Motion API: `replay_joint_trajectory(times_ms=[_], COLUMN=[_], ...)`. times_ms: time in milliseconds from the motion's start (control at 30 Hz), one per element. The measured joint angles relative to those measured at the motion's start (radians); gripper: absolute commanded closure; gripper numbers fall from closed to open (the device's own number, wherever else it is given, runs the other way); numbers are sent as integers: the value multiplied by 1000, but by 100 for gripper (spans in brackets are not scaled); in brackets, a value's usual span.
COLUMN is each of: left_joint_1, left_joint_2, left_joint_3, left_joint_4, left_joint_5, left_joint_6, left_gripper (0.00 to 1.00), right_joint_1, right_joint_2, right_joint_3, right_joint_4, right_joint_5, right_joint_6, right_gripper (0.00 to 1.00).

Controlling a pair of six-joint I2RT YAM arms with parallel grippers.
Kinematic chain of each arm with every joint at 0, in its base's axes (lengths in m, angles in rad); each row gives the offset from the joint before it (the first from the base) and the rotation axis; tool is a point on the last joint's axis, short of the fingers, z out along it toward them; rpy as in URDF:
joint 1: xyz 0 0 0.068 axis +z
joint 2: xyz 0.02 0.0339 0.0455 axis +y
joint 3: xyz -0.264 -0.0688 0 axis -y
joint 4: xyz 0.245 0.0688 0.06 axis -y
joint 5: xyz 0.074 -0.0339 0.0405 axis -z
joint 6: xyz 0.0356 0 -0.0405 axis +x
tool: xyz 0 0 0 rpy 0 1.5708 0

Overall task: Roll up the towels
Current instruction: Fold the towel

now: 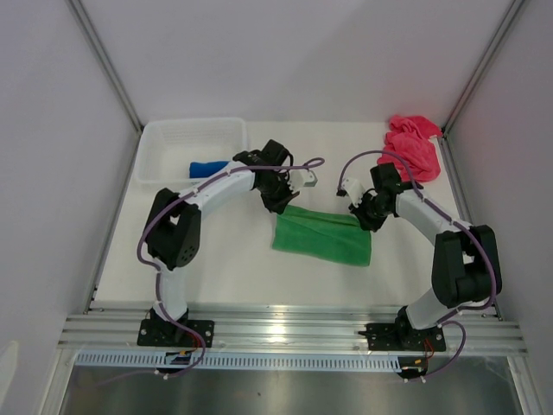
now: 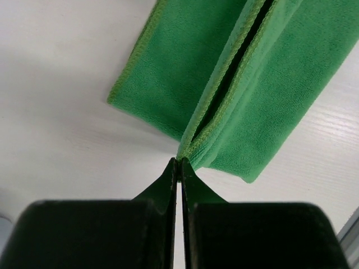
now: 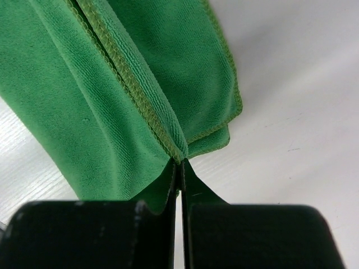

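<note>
The green towel (image 1: 321,235) lies folded in a long strip mid-table. My left gripper (image 1: 282,204) is shut on its far left corner, where the hemmed edges meet (image 2: 179,161). At the far right corner my right gripper (image 1: 366,217) is shut on the doubled hem (image 3: 179,162). In both wrist views the green towel (image 2: 185,73) (image 3: 84,112) spreads away from the tips with a fold seam down its middle. The blue towel (image 1: 207,167) sits rolled in the basket. The pink towel (image 1: 413,145) lies crumpled at the back right.
A white plastic basket (image 1: 164,143) stands at the back left, just behind the left arm. Grey walls close in the table on both sides and at the back. An aluminium rail (image 1: 294,333) runs along the near edge by the arm bases.
</note>
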State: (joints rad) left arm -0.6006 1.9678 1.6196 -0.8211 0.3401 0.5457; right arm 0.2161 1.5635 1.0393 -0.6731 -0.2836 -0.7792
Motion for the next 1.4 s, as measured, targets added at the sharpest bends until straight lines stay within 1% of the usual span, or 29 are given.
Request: replay_joint_trajectory(times_ms=[500,633,700,733,833,867,933,967,1000,1033,1067,1133,1167,1300,1400], left_joint_1=[1,1,1,1,1,1,2,2,3,4,6,9,11,21,33], left_joint_2=[73,106,126,134,145,146,149,151,153,155,155,155,155,154,153], left_joint_3=[43,69,85,90,91,91,93,96,99,100,100,103,105,132,153], left_joint_4=[45,52,54,55,56,56,56,54,55,55,55,55,56,48,47], left_joint_5=[-60,-76,-79,-81,-85,-87,-95,-99,-102,-105,-109,-113,-115,-121,-119], left_joint_6=[-23,-28,-34,-41,-51,-55,-65,-70,-74,-81,-85,-98,-102,-120,-139], left_gripper=[99,96,94,93,85,80,74,70,68,62,59,56,55,55,55], right_joint_1=[-17,-17,-17,-17,-17,-17,-18,-18,-18,-18,-18,-21,-23,-31,-59], right_joint_2=[83,126,144,153,176,181,185,186,187,187,187,187,186,155,101], right_joint_3=[20,23,23,23,29,32,35,39,42,44,47,53,55,56,56], right_joint_4=[87,114,127,133,147,150,155,156,157,159,162,171,174,202,240], right_joint_5=[46,68,81,87,98,103,119,128,138,148,158,177,184,212,211], right_joint_6=[51,65,74,83,100,109,120,127,135,145,153,162,171,206,251], right_gripper=[100,100,95,94,88,83,80,74,69,63,63,61,58,58,53])
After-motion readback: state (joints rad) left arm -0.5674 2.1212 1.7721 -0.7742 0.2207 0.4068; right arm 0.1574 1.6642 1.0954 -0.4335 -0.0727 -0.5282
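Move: The green towel's near edge is already pinched, one end in each hand. From the left hand, the bottom layer's far left corner is about 5 cm ahead and 4 cm down; the near fold's middle is 12 cm back and 13 cm right, the blue roll 14 cm ahead and 20 cm left. From the right hand, the far right corner is some 5 cm ahead, 2 cm right and 4 cm down; the red towel is 26 cm ahead and 11 cm right. The green towel's held edge goes forward and down together, about 4 cm each way, both hands laying it along the towel's far edge. Both grippers then open to nearly half and let go, still easing forward; the right rises about 4 cm, heading forward-right towards the red towel and turning clockwise, the left lifts only 1.5 cm, turning slightly counter-clockwise. ##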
